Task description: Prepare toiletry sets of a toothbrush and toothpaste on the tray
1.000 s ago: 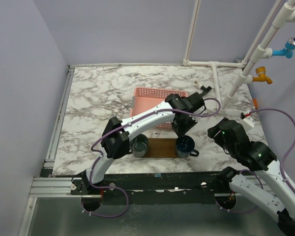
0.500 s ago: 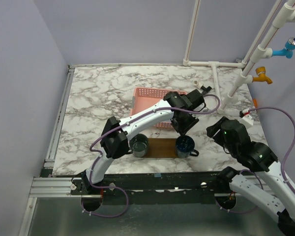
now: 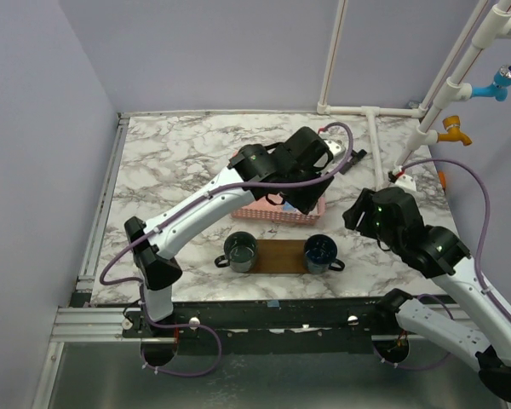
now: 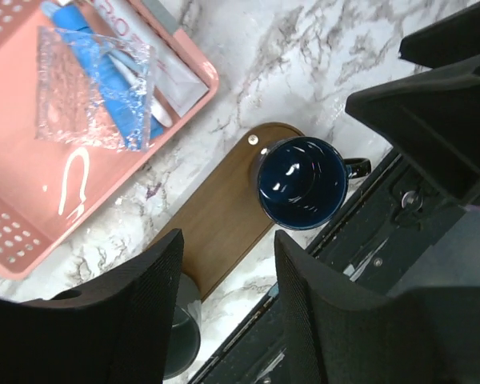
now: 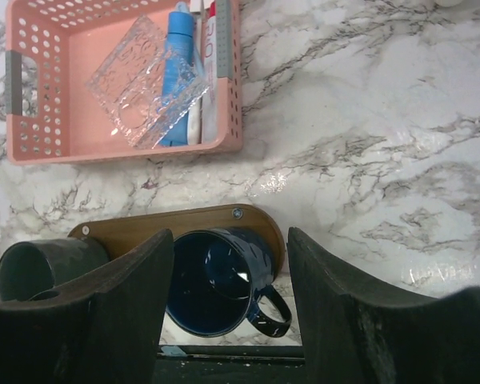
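The dark wooden tray (image 3: 279, 255) lies near the table's front edge, also seen as the tray (image 4: 224, 212) and the tray (image 5: 144, 228). The toothpaste (image 4: 156, 52), a white tube with red lettering, lies in the pink basket (image 3: 249, 164); it shows again as the toothpaste (image 5: 210, 68). A thin white end (image 4: 162, 114) beside it may be the toothbrush, mostly hidden under a clear packet (image 4: 92, 84). My left gripper (image 4: 228, 240) hangs open and empty above the basket's near edge. My right gripper (image 5: 228, 236) is open and empty above the blue mug.
A blue mug (image 3: 320, 252) stands on the tray's right end and a grey-green mug (image 3: 240, 251) on its left end. A blue tube (image 5: 178, 64) also lies in the basket. White pipes (image 3: 375, 119) run along the back right.
My left gripper has opened and drawn back from the blue mug to above the basket. The right arm has shifted slightly left and forward. The mugs stayed put.
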Controlling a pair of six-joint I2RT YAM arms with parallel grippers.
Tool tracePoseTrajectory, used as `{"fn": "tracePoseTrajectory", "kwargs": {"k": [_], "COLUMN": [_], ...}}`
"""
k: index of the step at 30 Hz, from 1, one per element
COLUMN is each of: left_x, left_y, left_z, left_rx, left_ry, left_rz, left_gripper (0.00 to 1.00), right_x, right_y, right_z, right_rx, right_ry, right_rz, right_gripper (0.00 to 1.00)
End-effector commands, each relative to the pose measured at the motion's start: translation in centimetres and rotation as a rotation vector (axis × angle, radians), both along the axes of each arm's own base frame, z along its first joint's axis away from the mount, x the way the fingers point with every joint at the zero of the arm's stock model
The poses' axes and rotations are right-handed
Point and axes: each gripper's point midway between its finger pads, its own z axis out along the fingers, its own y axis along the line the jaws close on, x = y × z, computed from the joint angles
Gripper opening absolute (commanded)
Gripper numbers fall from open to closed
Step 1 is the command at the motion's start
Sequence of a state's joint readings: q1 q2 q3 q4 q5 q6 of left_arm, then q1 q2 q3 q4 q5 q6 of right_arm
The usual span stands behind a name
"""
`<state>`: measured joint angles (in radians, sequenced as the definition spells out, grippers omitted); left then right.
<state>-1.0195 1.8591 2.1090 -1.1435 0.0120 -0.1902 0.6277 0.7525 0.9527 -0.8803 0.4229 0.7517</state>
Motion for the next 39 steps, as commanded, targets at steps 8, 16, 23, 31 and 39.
{"fn": "tracePoseTrajectory", "kwargs": {"k": [8,16,23,31,39], "left_x": [3.1,4.1,4.5,3.2,1.0], "left_y": [6.1,10.5,15.0,19.4,21.8], "left_z": [4.5,6.4,6.6,9.0,7.7], "left_rx": [-0.121,-0.232,-0.252,-0.418,-0.343], "left_ry": [-0.116,-0.188,-0.279,-0.49,-0.515], "left_rz": [0.284,0.431,0.553,0.603,0.527], "left_gripper": [0.58,0.61,0.87,0.99,0.98], "right_x": [2.0,4.3,7.0,10.0,12.7], "right_y": [5.0,8.2,10.6,13.1,13.8], "right_z": [1.8,1.4,-0.1,-2.8,-4.6], "right_rx": [-0.028,-0.093,-0.158,-0.162,-0.232], "right_ry": [-0.018,-0.01,0.0,0.04,0.066], "right_rz": [0.283,0.442,0.543,0.579,0.577], "right_gripper": [0.62,0.62,0.62,0.62,0.56]}}
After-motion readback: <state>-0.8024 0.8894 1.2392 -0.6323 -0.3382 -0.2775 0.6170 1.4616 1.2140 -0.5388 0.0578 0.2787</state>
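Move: The blue toothpaste in the pink basket lies about 17 cm ahead of the right hand, 10 cm to its left and 14 cm below. The white red-capped toothpaste is some 4 cm to the right of the blue one, with the clear bag over its left side. The dark blue mug is about 4 cm back and 6 cm left of the right hand. From the left hand, the blue toothpaste is some 18 cm ahead, 2 cm right and 19 cm down. Leftward and forward over the table goes the right hand, about 13 and 11 cm, first nearly level, then sinking some 5 cm towards the basket's front, turning about 30 degrees counter-clockwise, fingers still open. The empty left hand clears off some 20 cm left and 9 cm up, swinging counter-clockwise, tilting outward and opening from half to full. ##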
